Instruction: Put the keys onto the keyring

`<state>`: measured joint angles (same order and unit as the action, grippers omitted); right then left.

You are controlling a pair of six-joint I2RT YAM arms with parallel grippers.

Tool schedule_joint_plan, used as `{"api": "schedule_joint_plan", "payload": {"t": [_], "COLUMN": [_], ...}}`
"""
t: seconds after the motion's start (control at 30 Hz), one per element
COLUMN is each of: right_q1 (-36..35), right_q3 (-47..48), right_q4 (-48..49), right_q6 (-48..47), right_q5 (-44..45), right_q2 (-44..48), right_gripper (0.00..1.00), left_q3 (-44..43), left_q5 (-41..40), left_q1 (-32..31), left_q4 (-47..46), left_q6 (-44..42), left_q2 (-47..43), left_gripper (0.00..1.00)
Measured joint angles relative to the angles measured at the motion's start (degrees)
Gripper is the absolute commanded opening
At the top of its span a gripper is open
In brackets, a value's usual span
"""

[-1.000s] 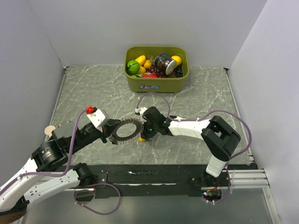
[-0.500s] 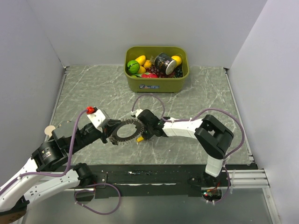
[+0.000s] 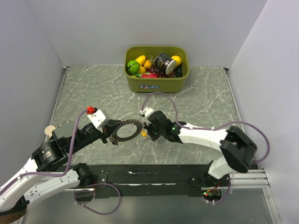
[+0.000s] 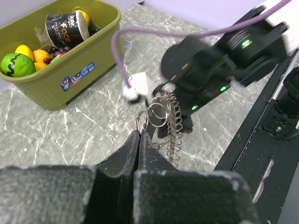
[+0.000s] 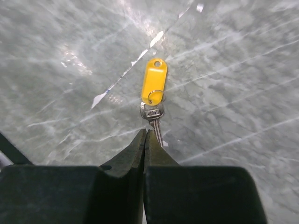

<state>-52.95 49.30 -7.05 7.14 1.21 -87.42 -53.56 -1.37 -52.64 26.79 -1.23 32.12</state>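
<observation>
The keyring (image 3: 135,125), a grey coiled metal ring, hangs well above the table at centre, with my left gripper (image 3: 114,135) shut on its left side. In the left wrist view the jaws (image 4: 139,133) pinch thin wire loops of the keyring (image 4: 174,126). One of the keys, with a yellow tag (image 5: 154,84), lies flat on the table. My right gripper (image 5: 145,133) is shut just short of it, with the blade running past the right fingertip's outer side and nothing between the jaws. From above the yellow key (image 3: 144,134) sits between the keyring and the right gripper (image 3: 148,132).
An olive bin (image 3: 156,85) with toy fruit and a dark can stands at the back centre, also seen in the left wrist view (image 4: 70,79). The black rail at the table's near edge (image 3: 154,175) runs below both arms.
My right gripper has closed from half open. Its arm swung left toward the keyring, then drew back right. The yellow key has shifted slightly. The left arm and keyring are unmoved.
</observation>
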Motion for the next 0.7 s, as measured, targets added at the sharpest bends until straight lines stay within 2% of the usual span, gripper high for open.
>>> {"api": "schedule_joint_plan", "payload": {"t": [0.27,0.3,0.33,0.4,0.43,0.5,0.7], "right_q1": [0.7,0.83,0.87,1.09,1.14,1.2,1.2], "right_q3": [-4.7,-4.79,-4.74,-4.22,-3.91,-2.93,3.5], "right_q4": [2.84,2.89,3.19,3.32,3.34,3.15,-0.13], "right_q6": [-3.06,-3.19,-3.19,-2.84,-2.73,-2.14,1.03], "right_q5": [0.7,0.72,0.72,0.37,-0.2,-1.36,-2.32], "right_q2": [12.33,12.66,12.55,10.82,9.4,5.84,-4.66], "right_gripper": [0.0,0.08,0.25,0.36,0.48,0.59,0.63], "left_q3": [0.02,0.02,0.02,0.17,0.26,0.28,0.26], "left_q5": [1.11,1.33,1.51,1.53,1.51,1.51,1.51], "left_q1": [0.07,0.07,0.07,0.07,0.07,0.07,0.07], "left_q4": [-0.87,-0.87,-0.87,-0.85,-0.81,-0.83,-0.83], "left_q6": [-0.07,-0.07,-0.07,-0.07,-0.07,-0.04,-0.04], "left_q2": [3.26,3.8,4.22,4.59,4.44,3.74,1.33], "left_gripper": [0.01,0.01,0.01,0.01,0.01,0.01,0.01]}}
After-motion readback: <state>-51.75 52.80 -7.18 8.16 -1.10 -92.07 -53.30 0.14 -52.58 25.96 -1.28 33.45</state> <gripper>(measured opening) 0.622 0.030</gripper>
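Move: The yellow-tagged key lies on the table some 5 cm below the shut, empty right fingers, about 3 cm ahead and 4 cm to their left. The keyring, held in the left gripper, hangs well above, roughly 26 cm higher, 8 cm to the right hand's left and 4 cm back. From the left hand the yellow-tagged key is about 9 cm ahead, 9 cm to the right and 31 cm down. Carry the empty right gripper on upward about 5 cm, tipping the fingertips up some 10 degrees. Then reverse and come back down roughly 6 cm towards the yellow-tagged key, opening the fingers past halfway and tipping them down again, with a slight drift left. Keep the keyring pinched in the left gripper as it dips about 2 cm down and right and then comes most of the way back. ##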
